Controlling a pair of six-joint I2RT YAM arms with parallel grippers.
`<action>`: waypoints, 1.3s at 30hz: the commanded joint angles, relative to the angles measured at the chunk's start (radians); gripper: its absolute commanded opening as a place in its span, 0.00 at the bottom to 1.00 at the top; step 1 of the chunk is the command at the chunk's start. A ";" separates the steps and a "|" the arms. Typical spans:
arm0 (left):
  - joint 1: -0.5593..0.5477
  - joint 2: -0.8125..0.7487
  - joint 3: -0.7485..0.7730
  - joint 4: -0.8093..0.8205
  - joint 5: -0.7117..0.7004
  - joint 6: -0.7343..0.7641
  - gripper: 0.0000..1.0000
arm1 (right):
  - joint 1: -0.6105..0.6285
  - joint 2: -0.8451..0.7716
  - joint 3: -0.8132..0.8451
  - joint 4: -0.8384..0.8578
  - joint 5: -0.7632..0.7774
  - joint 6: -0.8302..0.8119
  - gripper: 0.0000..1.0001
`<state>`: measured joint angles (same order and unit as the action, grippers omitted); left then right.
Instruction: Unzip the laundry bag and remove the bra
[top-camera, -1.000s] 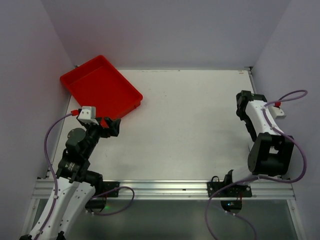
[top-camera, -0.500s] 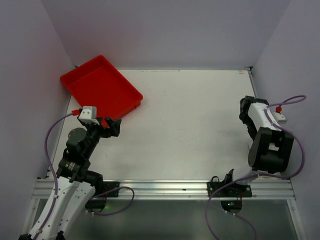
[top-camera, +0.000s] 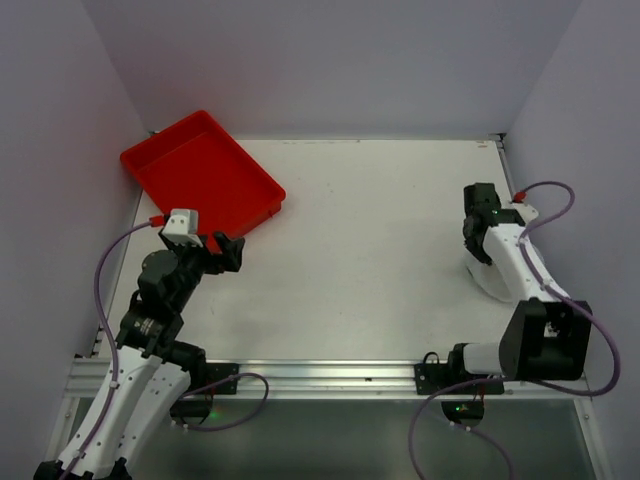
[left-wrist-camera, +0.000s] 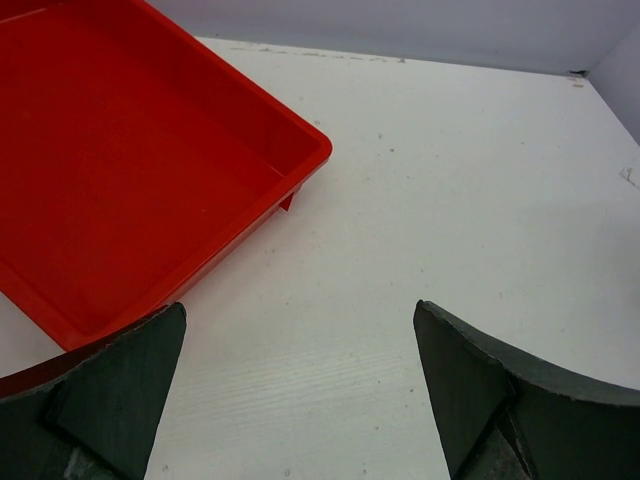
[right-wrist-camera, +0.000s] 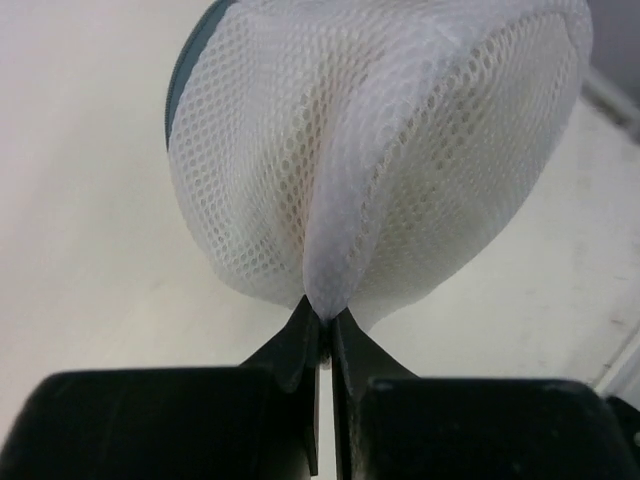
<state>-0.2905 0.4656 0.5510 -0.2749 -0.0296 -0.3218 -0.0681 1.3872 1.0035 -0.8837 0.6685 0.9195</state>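
The laundry bag (right-wrist-camera: 380, 140) is a round white mesh pouch with a dark zip line (right-wrist-camera: 180, 80) along its left edge. It fills the right wrist view. My right gripper (right-wrist-camera: 320, 315) is shut on a pinched fold of its mesh at the near side. From above, only a white sliver of the laundry bag (top-camera: 490, 283) shows held above the table under the right gripper (top-camera: 478, 258). The bra is hidden. My left gripper (top-camera: 225, 250) hovers open with nothing between its fingers (left-wrist-camera: 300, 310), just right of the red tray's near corner.
A red plastic tray (top-camera: 200, 175) sits tilted at the far left corner of the white table (top-camera: 370, 240); its rim (left-wrist-camera: 300, 170) is close to the left fingers. Walls close in on the left, back and right sides.
The right arm swung from the right wall inward over the table and its jaws went from open to shut on the bag's mesh. The left arm barely shifted.
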 joint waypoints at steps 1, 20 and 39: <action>-0.007 0.014 0.001 0.040 -0.003 0.007 1.00 | 0.170 -0.144 -0.005 0.262 -0.257 -0.238 0.00; -0.004 0.053 -0.003 0.042 0.043 0.001 1.00 | 0.700 0.090 -0.055 0.884 -1.109 -0.404 0.00; -0.002 0.076 0.012 -0.017 -0.102 -0.026 1.00 | 0.939 -0.024 0.194 0.537 -0.457 -0.573 0.89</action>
<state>-0.2905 0.5488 0.5510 -0.2855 -0.0757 -0.3302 0.8169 1.3441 1.1061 -0.2962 0.0303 0.3817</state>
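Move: The laundry bag hangs from the right hand's closed fingers, its middle trailing some 5 cm to the right, 4 cm back and 5 cm below them. It is going to open table about 50 cm to the right hand's left, 2 cm ahead and 10 cm down. The red tray's middle lies about 23 cm left of that spot and 21 cm farther out. From the left hand the spot is roughly 9 cm right, 4 cm ahead and 20 cm down. The laundry bag, still pinched, is swung about 40 cm left across the table in a quick arc by the right hand, which bows forward and rises, turns some 90 degrees counter-clockwise, then comes back and sinks. Its fingers open to let go beside the tray's near end; it backs off slightly to the right, then climbs about 9 cm. The open left hand sinks a couple of centimetres. ##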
